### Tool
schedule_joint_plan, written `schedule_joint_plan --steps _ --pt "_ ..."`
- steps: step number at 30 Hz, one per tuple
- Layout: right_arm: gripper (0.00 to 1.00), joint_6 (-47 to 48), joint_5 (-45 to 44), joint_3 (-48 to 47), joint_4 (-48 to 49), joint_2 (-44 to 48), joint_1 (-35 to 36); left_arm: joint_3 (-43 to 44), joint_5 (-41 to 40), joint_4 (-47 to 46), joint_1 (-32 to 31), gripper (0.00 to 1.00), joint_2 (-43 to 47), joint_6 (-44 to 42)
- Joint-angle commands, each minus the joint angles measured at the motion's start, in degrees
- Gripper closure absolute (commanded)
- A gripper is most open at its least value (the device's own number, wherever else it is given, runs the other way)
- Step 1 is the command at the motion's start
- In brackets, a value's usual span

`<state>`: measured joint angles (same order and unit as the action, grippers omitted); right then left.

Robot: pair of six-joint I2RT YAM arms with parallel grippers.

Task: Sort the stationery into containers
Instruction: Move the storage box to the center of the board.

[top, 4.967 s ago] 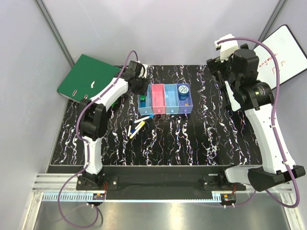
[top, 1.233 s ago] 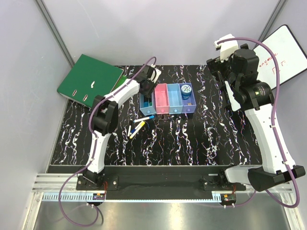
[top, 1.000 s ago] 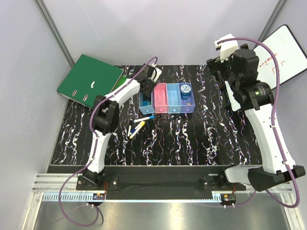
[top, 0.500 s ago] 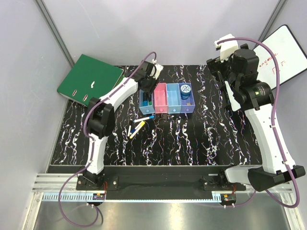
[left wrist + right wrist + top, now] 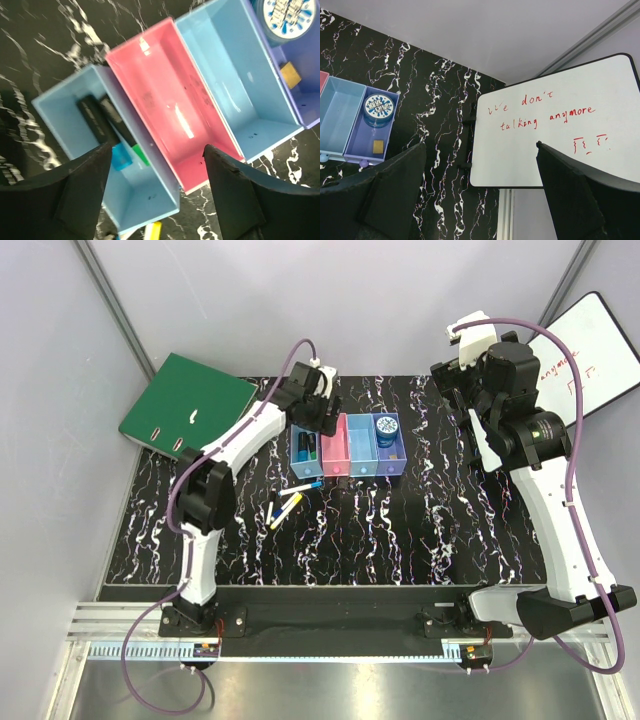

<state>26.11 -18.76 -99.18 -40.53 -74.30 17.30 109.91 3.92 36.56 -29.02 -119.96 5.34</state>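
The containers (image 5: 345, 448) are a joined row of bins at the table's far middle: light blue, pink, light blue, purple. My left gripper (image 5: 157, 192) hovers open over the left bin (image 5: 95, 172) and the pink bin (image 5: 170, 100), holding nothing; from above it (image 5: 320, 418) sits at the row's far left end. Two dark markers (image 5: 102, 122), one blue-capped and one green-capped, lie in the left bin. The blue tin (image 5: 285, 17) and a small tan piece (image 5: 290, 75) sit in the purple bin. Loose pens (image 5: 288, 502) lie on the table. My right gripper (image 5: 480, 200) is open and raised at the far right.
A green ring binder (image 5: 185, 402) lies at the far left corner. A whiteboard (image 5: 555, 130) with red writing leans at the far right. A yellow pen tip (image 5: 152, 231) shows just in front of the left bin.
My left gripper has moved right from over the left blue bin toward the pink bin, and its jaws stand wider. The right arm has not moved.
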Motion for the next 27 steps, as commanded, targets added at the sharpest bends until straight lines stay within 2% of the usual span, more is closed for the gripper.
schedule_joint_plan --steps 1,7,11,14,17,18,20,21,24,27 --pt "0.00 0.26 0.04 -0.32 1.51 1.26 0.19 -1.62 3.37 0.01 -0.60 0.20 -3.17 5.82" --pt "0.00 0.26 0.13 0.21 1.51 1.35 0.19 -0.93 2.85 -0.08 -0.69 0.22 -6.51 6.34" --pt "0.00 0.17 0.13 0.21 1.42 0.91 0.19 0.57 2.32 -0.08 -0.69 0.28 -8.36 6.35" --pt "0.00 0.08 0.31 0.21 1.51 0.56 0.19 1.54 1.88 -0.08 -0.78 0.41 -9.15 5.91" --pt "0.00 0.00 0.40 0.12 1.51 0.21 0.28 1.89 2.05 0.01 -0.87 0.60 -9.85 5.20" --pt "0.00 -0.09 0.31 0.04 1.51 0.04 0.19 1.89 1.88 0.01 -0.87 0.70 -9.94 5.03" --pt "0.00 -0.18 0.48 -0.05 1.51 0.12 0.19 1.89 1.62 0.09 -0.87 0.78 -10.29 4.59" --pt "0.00 -0.27 0.48 -0.05 1.42 0.04 0.19 1.89 1.35 0.09 -0.87 0.91 -10.47 4.15" --pt "0.00 -0.27 0.57 0.12 1.51 0.04 0.19 1.71 1.00 0.27 -0.87 1.00 -10.82 3.19" --pt "0.00 -0.27 0.48 0.21 1.51 0.12 0.19 1.45 -0.05 0.80 -0.96 1.00 -10.82 2.22"
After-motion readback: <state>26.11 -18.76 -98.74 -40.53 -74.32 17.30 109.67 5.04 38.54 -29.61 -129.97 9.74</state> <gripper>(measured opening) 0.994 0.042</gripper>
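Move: The left hand hovers open over the storage box. The divider between its left light-blue and its pink compartment lies straight below, level both ways, about 11 cm down. The blue jar in the purple compartment is some 14 cm right and 3 cm ahead. The yellow marker lies about 15 cm back and 8 cm left. From the right hand the divider is roughly 32 cm left, 9 cm ahead and far below. The left hand sinks about 10 cm, tipping further down, and closes to pinch the storage box's blue-pink divider. ##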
